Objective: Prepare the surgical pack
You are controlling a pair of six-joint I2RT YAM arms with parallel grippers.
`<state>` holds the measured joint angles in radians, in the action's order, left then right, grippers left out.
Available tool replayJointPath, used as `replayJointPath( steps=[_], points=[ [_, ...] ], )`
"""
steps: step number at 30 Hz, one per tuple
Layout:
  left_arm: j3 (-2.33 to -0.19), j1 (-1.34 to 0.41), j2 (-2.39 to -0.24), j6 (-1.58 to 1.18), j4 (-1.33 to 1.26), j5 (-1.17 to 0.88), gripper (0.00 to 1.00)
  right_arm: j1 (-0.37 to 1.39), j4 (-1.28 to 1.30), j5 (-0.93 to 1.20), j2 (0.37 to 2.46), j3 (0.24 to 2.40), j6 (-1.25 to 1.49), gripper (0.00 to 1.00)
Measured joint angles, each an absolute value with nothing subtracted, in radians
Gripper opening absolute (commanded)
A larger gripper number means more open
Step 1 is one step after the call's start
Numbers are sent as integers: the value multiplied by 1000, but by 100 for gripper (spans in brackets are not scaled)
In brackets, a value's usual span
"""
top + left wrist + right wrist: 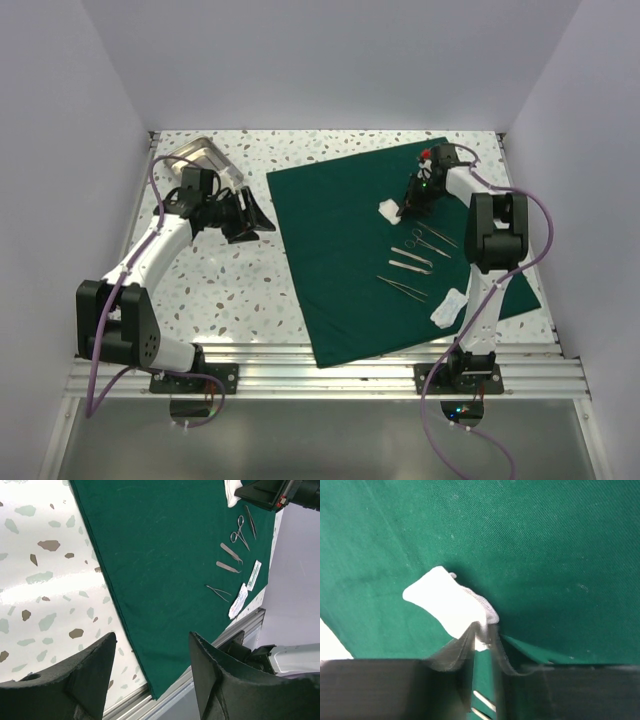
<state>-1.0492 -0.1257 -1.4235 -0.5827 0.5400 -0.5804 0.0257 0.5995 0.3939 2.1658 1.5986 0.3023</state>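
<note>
The dark green drape of the surgical pack [350,260] lies flat across the middle and right of the table, and also shows in the left wrist view [165,555] and under the right wrist [545,540]. A small white gauze square [386,209] rests on its far part. My right gripper [408,208] is down at the gauze's right edge. In the right wrist view the jaws [482,632] are pinched together on the near edge of the gauze [445,602]. My left gripper [262,215] hovers left of the drape, open and empty [152,640].
Scissors [418,238], tweezers [410,265] and forceps [402,287] lie in a row on the drape's right half. A white packet [448,307] lies near the drape's right corner. A shiny steel tray [200,158] sits at the back left. White walls enclose the table.
</note>
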Motion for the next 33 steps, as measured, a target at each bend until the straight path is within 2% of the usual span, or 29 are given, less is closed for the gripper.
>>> replayJointPath(
  steps=[2,3,12,19,27,33],
  points=[
    [-1047,-126,-1424,-583,537,-589,64,26,599,396,2168,1599,307,1],
    [-1044,-126,-1424,-585,533,-595,64,26,599,397,2168,1599,311,0],
    [-913,-128,-1423,-735,344,-681,71,50,636,410,2134,1616,369,0],
    [-822,-199,-1408,-1031,58,-698,79,134,629,450,1924,1593,482,0],
    [-792,-338,-1456,-1449,-306,-619,86,227,571,534,1708,1497,644,0],
    [-870,-391,-1507,-1592,-337,-528,87,280,531,579,1647,1433,730,0]
  ],
)
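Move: The white gauze lies right at the right gripper's fingertips, its middle about 3 cm to the left and hardly 1 cm lower. From that hand the dark tweezers are some 6 cm back and 9 cm right, the scissors about 9 cm back and 7 cm right, and the left gripper roughly 35 cm left, 14 cm back and 13 cm higher. From the left gripper the gauze is about 32 cm right, 15 cm ahead and 14 cm down. Finish closing the right fingers on the gauze's near right edge, lift it about 20 cm, and carry it some 14 cm left and a little back, swinging the fingertips up towards the left gripper. Bring the left gripper about 12 cm right and somewhat up to meet it, rolling its fingers up to point nearly level to the right and opening them wider. ##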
